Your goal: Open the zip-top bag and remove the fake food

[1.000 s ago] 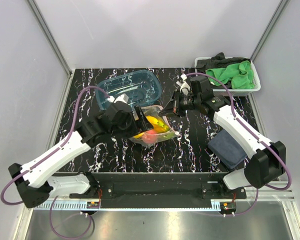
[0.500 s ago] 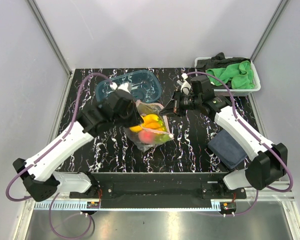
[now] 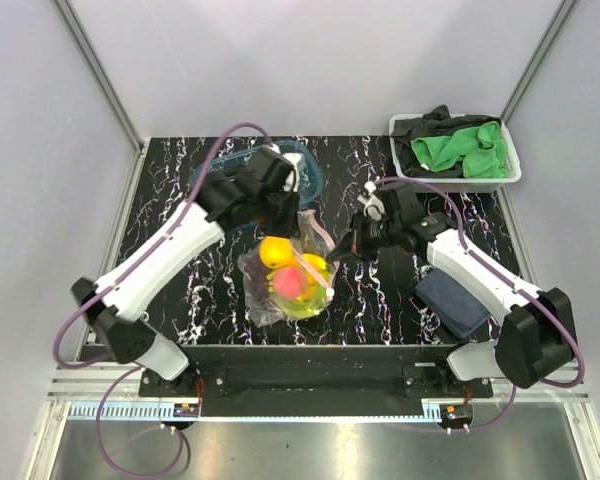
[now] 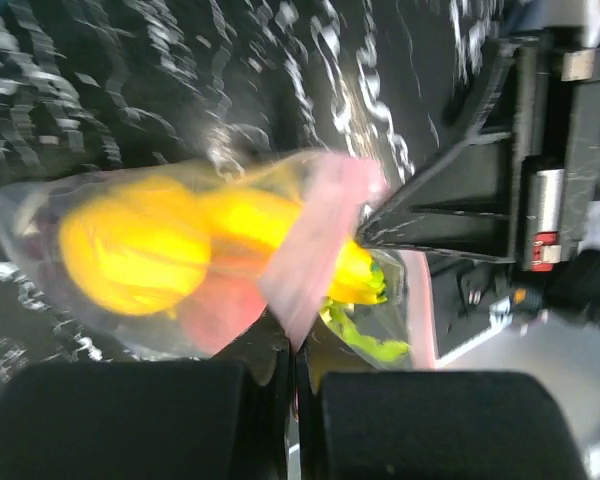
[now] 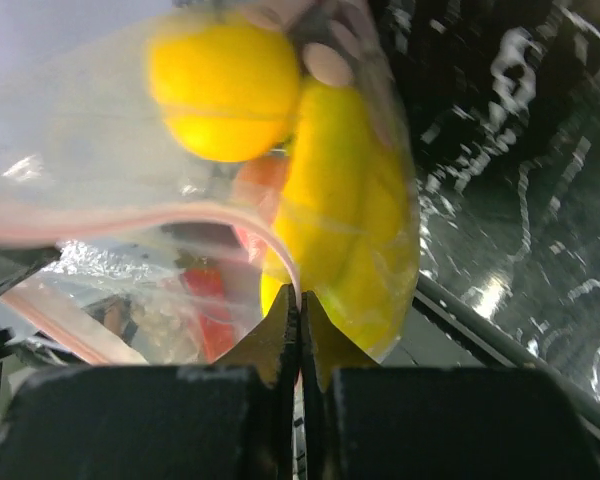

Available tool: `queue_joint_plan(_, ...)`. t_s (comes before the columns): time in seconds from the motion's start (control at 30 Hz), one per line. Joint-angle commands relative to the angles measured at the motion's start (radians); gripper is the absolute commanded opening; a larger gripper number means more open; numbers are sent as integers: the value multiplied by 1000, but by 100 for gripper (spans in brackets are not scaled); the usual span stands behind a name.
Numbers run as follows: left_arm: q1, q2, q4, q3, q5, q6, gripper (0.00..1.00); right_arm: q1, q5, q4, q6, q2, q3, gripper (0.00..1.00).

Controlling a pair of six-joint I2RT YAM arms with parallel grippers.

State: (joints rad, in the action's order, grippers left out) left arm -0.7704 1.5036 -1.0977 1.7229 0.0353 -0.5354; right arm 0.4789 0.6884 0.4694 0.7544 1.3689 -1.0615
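The zip-top bag [image 3: 280, 290] hangs above the table's middle, held at its pink zip strip by both grippers. My left gripper [image 3: 301, 211] is shut on the strip at the bag's far top edge. My right gripper [image 3: 341, 251] is shut on the strip at the right side. Inside show the yellow lemon [image 3: 273, 250], pink-red peach [image 3: 288, 283] and yellow banana bunch [image 3: 316, 266]. In the left wrist view the shut gripper [image 4: 293, 345] pinches the strip [image 4: 315, 235], with lemon [image 4: 130, 255], banana [image 4: 260, 222] and green leek [image 4: 368, 338] behind. In the right wrist view the shut gripper [image 5: 301, 300] pinches the strip beside the banana [image 5: 352, 205] and lemon [image 5: 225, 88].
The blue-tinted tray [image 3: 313, 172] lies at the back, mostly hidden behind my left arm. A white bin [image 3: 510, 175] with green and black cloths stands at the back right. A dark folded cloth [image 3: 458, 298] lies at the right near my right arm.
My left gripper has risen and swung back and right with the bag's edge. The bag has left the table and now hangs lower and nearer. My right gripper has shifted slightly nearer.
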Motion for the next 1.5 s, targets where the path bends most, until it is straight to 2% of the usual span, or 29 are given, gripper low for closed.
queue_joint_plan(0.0, 3, 40, 146, -26, 212, 104, 0, 18, -52, 49, 16, -54, 78, 1)
queue_joint_plan(0.13, 3, 26, 200, -102, 245, 75, 0, 17, -144, 245, -91, -62, 39, 17)
queue_joint_plan(0.2, 3, 23, 200, -106, 258, 66, 0, 18, -216, 360, -159, -65, 5, 33)
queue_joint_plan(0.3, 3, 17, 219, -120, 293, 43, 0, 17, -283, 446, -236, -82, -48, 55)
queue_joint_plan(0.37, 3, 9, 236, -137, 333, 17, 0, 18, -325, 466, -266, -106, -63, 63)
queue_joint_plan(0.53, 3, -11, 260, -167, 391, -63, 0, 20, -349, 480, -210, -232, -84, 66)
queue_joint_plan(0.7, 3, -8, 266, -155, 426, -95, 0, 36, -238, 391, -168, -313, -66, 51)
queue_joint_plan(0.73, 3, -8, 266, -151, 429, -103, 0, 38, -171, 362, -171, -317, -48, 47)
queue_joint_plan(0.8, -3, -14, 266, -146, 414, -123, 0, 41, -97, 261, -159, -303, -11, 47)
queue_joint_plan(0.83, -6, -19, 266, -148, 388, -139, 0, 52, -58, 238, -161, -286, -14, 49)
queue_joint_plan(0.87, -9, -20, 266, -149, 374, -146, 0, 62, -53, 200, -165, -281, -23, 56)
queue_joint_plan(0.97, -10, -34, 266, -172, 334, -172, 0, 79, -43, 111, -204, -283, -23, 67)
queue_joint_plan(1.0, -10, -37, 266, -175, 328, -173, 0, 79, -50, 106, -208, -274, -11, 68)
queue_joint_plan(1.07, -10, -40, 260, -164, 325, -161, 0, 79, -136, 109, -196, -268, 9, 71)
queue_joint_plan(1.1, -10, -45, 259, -164, 327, -160, 0, 79, -171, 110, -179, -261, 27, 80)
queue_joint_plan(1.2, -10, -66, 256, -167, 354, -153, 0, 79, -237, 139, -223, -245, 23, 91)
queue_joint_plan(1.33, -10, -85, 248, -174, 402, -137, 0, 78, -334, 236, -335, -215, -23, 95)
queue_joint_plan(1.47, -10, -91, 234, -167, 440, -129, 0, 78, -397, 233, -383, -200, -38, 97)
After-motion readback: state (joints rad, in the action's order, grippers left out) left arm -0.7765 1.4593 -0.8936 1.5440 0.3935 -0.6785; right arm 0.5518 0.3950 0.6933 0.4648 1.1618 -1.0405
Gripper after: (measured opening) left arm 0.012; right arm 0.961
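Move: The left gripper already pinches one pink rim of the bag, the right gripper the opposite rim. The open mouth lies roughly 4 cm right of the left hand, 2 cm back and a few centimetres below; from the right hand it is about 3 cm left and 1 cm ahead. The orange is some 12 cm left of the right hand and 1 cm ahead, the bananas 3 cm left and 2 cm back, the peach 10 cm left and 6 cm back, all roughly 8 to 10 cm below. Keep the left gripper shut on its rim and draw it right and back, about 5 cm right, dipping first and rising again, fingers tilting farther out to the right. Open the right gripper to release its rim, backing off down and to the right, then rise past the starting height, swing some 5 cm back left, and lower with a small push forward, jaws wide beside the mouth. ##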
